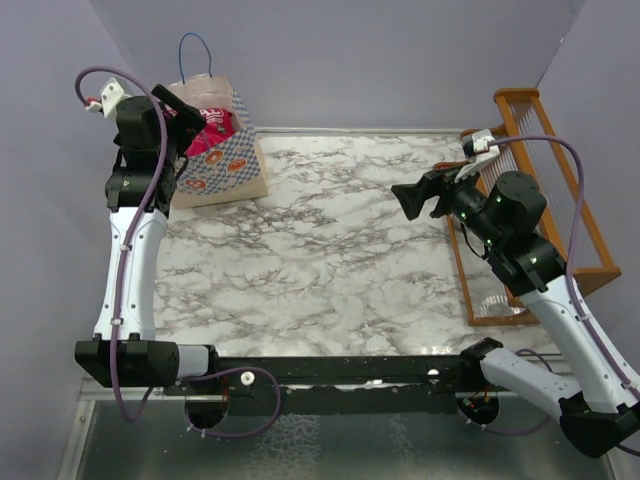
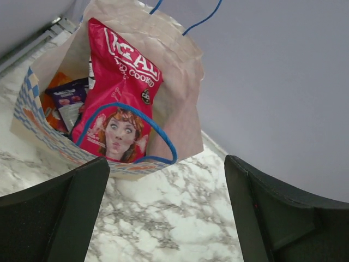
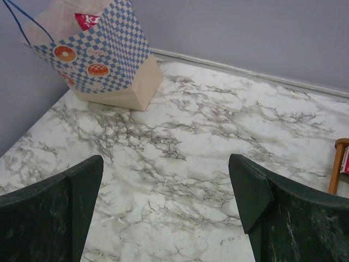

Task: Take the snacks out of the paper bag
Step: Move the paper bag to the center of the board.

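The paper bag [image 1: 222,160] stands at the back left of the marble table, its mouth open toward my left gripper [image 1: 193,120]. That gripper hovers just at the bag's mouth, open and holding nothing. In the left wrist view the bag [image 2: 182,71] holds a large pink-red snack bag [image 2: 117,93], with a small purple pack [image 2: 68,99] and an orange pack [image 2: 56,83] beside it; a blue cord handle lies across the pink bag. My left gripper [image 2: 166,164] is apart from them. My right gripper [image 1: 412,195] hangs open over the right side of the table, facing the bag [image 3: 103,54].
An orange wooden rack [image 1: 530,190] stands along the right edge of the table, its corner showing in the right wrist view [image 3: 337,164]. Grey walls close in behind and left of the bag. Bare marble tabletop [image 1: 330,240] lies between the arms.
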Tool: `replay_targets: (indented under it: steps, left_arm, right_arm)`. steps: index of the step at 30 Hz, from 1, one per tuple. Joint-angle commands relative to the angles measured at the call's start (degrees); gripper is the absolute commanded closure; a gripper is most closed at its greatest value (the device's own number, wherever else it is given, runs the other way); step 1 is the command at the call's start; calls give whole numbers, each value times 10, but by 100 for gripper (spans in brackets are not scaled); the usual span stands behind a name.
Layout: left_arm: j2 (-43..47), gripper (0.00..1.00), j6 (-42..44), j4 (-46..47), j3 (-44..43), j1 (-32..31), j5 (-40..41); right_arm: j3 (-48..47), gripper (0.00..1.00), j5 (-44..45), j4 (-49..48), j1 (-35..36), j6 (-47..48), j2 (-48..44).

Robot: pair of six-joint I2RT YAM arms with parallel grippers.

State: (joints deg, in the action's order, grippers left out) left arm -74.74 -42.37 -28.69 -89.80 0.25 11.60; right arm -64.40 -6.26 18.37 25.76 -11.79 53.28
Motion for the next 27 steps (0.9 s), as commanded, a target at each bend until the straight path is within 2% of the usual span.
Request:
replay_targets:
  steps: [1,5,7,10,14,17,21,24,27]
  left_arm:
    - [-10,12,-141,1,-17,6,20]
    - [-13,17,-241,12,2,11,2]
    - [-14,24,-276,31,16,16,-8]
    - [-18,33,-295,67,27,19,4]
    - [-29,38,-344,80,38,28,5]
    - [-40,43,-369,110,53,29,1]
    - [-57,64,-377,154,55,37,-51]
    - [-57,65,-373,172,57,37,-91]
    - [-37,71,-376,187,87,37,-129]
  right_arm:
    - [3,1,-12,-18,-5,-4,-14]
    - [-3,1,-3,-12,-5,-1,-19]
    - [-2,1,1,-12,-5,-1,-21]
    - [0,1,0,-11,-5,-4,-25]
    - [-3,1,1,-7,-5,-3,-25]
    - [-12,1,16,-2,-5,3,-26]
    - [-18,1,9,-5,-5,4,-29]
    - [-19,1,3,-3,-5,2,-29]
    - [-16,1,1,-7,-5,1,-31]
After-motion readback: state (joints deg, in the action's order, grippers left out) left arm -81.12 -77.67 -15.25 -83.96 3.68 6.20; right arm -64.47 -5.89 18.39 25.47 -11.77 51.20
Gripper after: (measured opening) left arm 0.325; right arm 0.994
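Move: The near blue handle of the paper bag arches about 5 cm ahead of the left hand, 1 cm left and 2 cm below. The bag's body is centred some 9 cm ahead, 3 cm right and 20 cm down, with the red snack pack in its mouth about 11 cm ahead, 1 cm right and 11 cm down; the far handle is roughly 17 cm ahead, level sideways and 3 cm higher. From the right hand, the near handle is about 17 cm ahead, 44 cm left and 2 cm above. The left hand reaches forward about 6 cm to the bag's near blue handle, dipping slightly, while it rolls some 35 degrees with its left side sinking, so that the fingers come to lie nearly one above the other. The lower finger goes into the handle's loop and the fingers close from almost wide open to about a third, bringing the strand between them without yet shutting on it. ##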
